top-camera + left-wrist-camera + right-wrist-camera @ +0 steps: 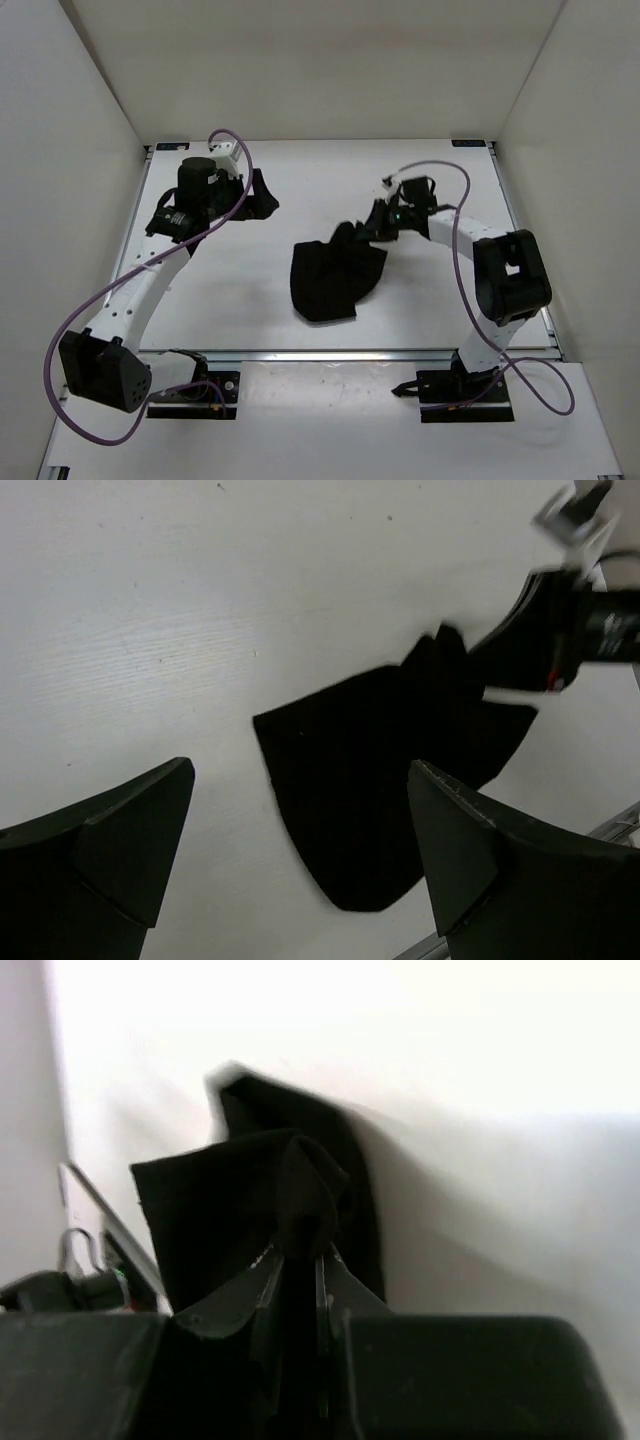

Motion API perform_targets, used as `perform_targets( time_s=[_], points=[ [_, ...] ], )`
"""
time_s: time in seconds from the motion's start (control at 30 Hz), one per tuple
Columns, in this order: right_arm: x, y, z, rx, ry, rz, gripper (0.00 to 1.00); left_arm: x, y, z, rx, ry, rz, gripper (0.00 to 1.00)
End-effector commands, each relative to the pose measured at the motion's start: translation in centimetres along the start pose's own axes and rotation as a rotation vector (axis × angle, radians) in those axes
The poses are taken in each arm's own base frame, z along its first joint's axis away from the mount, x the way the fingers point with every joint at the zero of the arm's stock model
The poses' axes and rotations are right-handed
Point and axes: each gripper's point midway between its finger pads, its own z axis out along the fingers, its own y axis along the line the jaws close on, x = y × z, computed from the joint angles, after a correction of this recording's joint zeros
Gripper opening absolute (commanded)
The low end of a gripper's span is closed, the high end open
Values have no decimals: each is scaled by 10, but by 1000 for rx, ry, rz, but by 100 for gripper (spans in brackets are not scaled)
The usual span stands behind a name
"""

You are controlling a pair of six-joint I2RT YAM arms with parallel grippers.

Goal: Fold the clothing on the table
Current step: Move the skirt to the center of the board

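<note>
The clothing (328, 280) is a black garment lying partly folded in the middle of the white table (250, 310). Its far right corner is lifted and pinched in my right gripper (374, 226), which is shut on it. The right wrist view shows the bunched cloth (250, 1200) squeezed between my right gripper (300, 1252). My left gripper (262, 195) hovers at the far left of the table, open and holding nothing, well apart from the garment. From the left wrist, the clothing (380, 780) lies beyond my left gripper (300, 775), whose jaws stand wide.
White walls close in the table on the left, right and back. An aluminium rail (340, 354) runs along the near edge, with both arm bases just on the near side of it. Purple cables loop off both arms.
</note>
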Motion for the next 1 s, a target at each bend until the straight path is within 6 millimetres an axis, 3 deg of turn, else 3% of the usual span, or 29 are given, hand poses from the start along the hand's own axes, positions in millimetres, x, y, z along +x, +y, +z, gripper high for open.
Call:
perform_targets(
  time_s=[0.0, 0.03, 0.07, 0.1, 0.2, 0.27, 0.37, 0.4, 0.47, 0.53, 0.6, 0.67, 0.7, 0.8, 0.87, 0.97],
  points=[
    [-110, 83, -33, -127, -218, -221, 0, 3, -4, 2, 12, 8, -11, 99],
    [-121, 94, -41, -137, -233, -240, 0, 3, -4, 2, 9, 12, -13, 99],
    [-148, 121, -61, -163, -301, -295, 0, 3, -4, 4, 9, 11, -15, 99],
    [-176, 159, -94, -207, -400, -363, 0, 3, -4, 7, 8, 9, -20, 99],
    [-186, 183, -120, -244, -493, -421, 0, -4, -6, 8, 21, -17, -31, 99],
    [-179, 169, -113, -219, -483, -410, 0, -5, -5, 12, 24, -18, -28, 99],
    [-123, 89, -65, -106, -297, -253, 0, 3, -11, 20, 34, 8, -29, 98],
    [-112, 76, -57, -80, -254, -236, 0, 2, -17, 20, 44, 6, -17, 98],
    [-57, 35, -36, 10, -81, -181, 18, 10, -19, 24, 47, 25, -22, 99],
    [-18, 27, -32, 43, 17, -186, 28, 20, -18, 28, 54, 51, -25, 98],
    [15, 19, -34, 62, 57, -179, 45, 30, -17, 33, 53, 73, -31, 99],
    [11, 28, -55, 67, -34, -184, 57, 39, -16, 38, 46, 92, -33, 99],
    [9, 20, -61, 69, -73, -174, 61, 43, -16, 41, 48, 103, -30, 99],
    [-18, 18, -100, 60, -256, -144, 70, 58, -22, 55, 66, 139, -32, 98],
    [-23, -4, -118, 126, -320, -123, 71, 66, -37, 64, 109, 160, -24, 98],
    [-21, -29, -127, 214, -311, -95, 72, 82, -53, 85, 144, 195, -3, 99]
  ],
)
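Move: The skirt hangs pinched by one edge in the right hand, its bunched body about 6 cm to that hand's left, 5 cm back and 5 cm lower. The patch of board it is taken to lies some 14 cm ahead, 3 cm right and 7 cm below; the board's centre is about 9 cm ahead and 9 cm left. From the left hand that patch is roughly 14 cm ahead, 27 cm right and 25 cm down. The skirt, still pinched by its edge, is flung out as the right hand whips up some 25 cm and 10 cm forward, fingers tipping up nearly 40 degrees, then swoops down and back to end low, nearer the base than it began. Opening on the descent, the fingers let the skirt go, and the hand withdraws right and up. The open left hand sinks about 8 cm and shifts 6 cm right. ##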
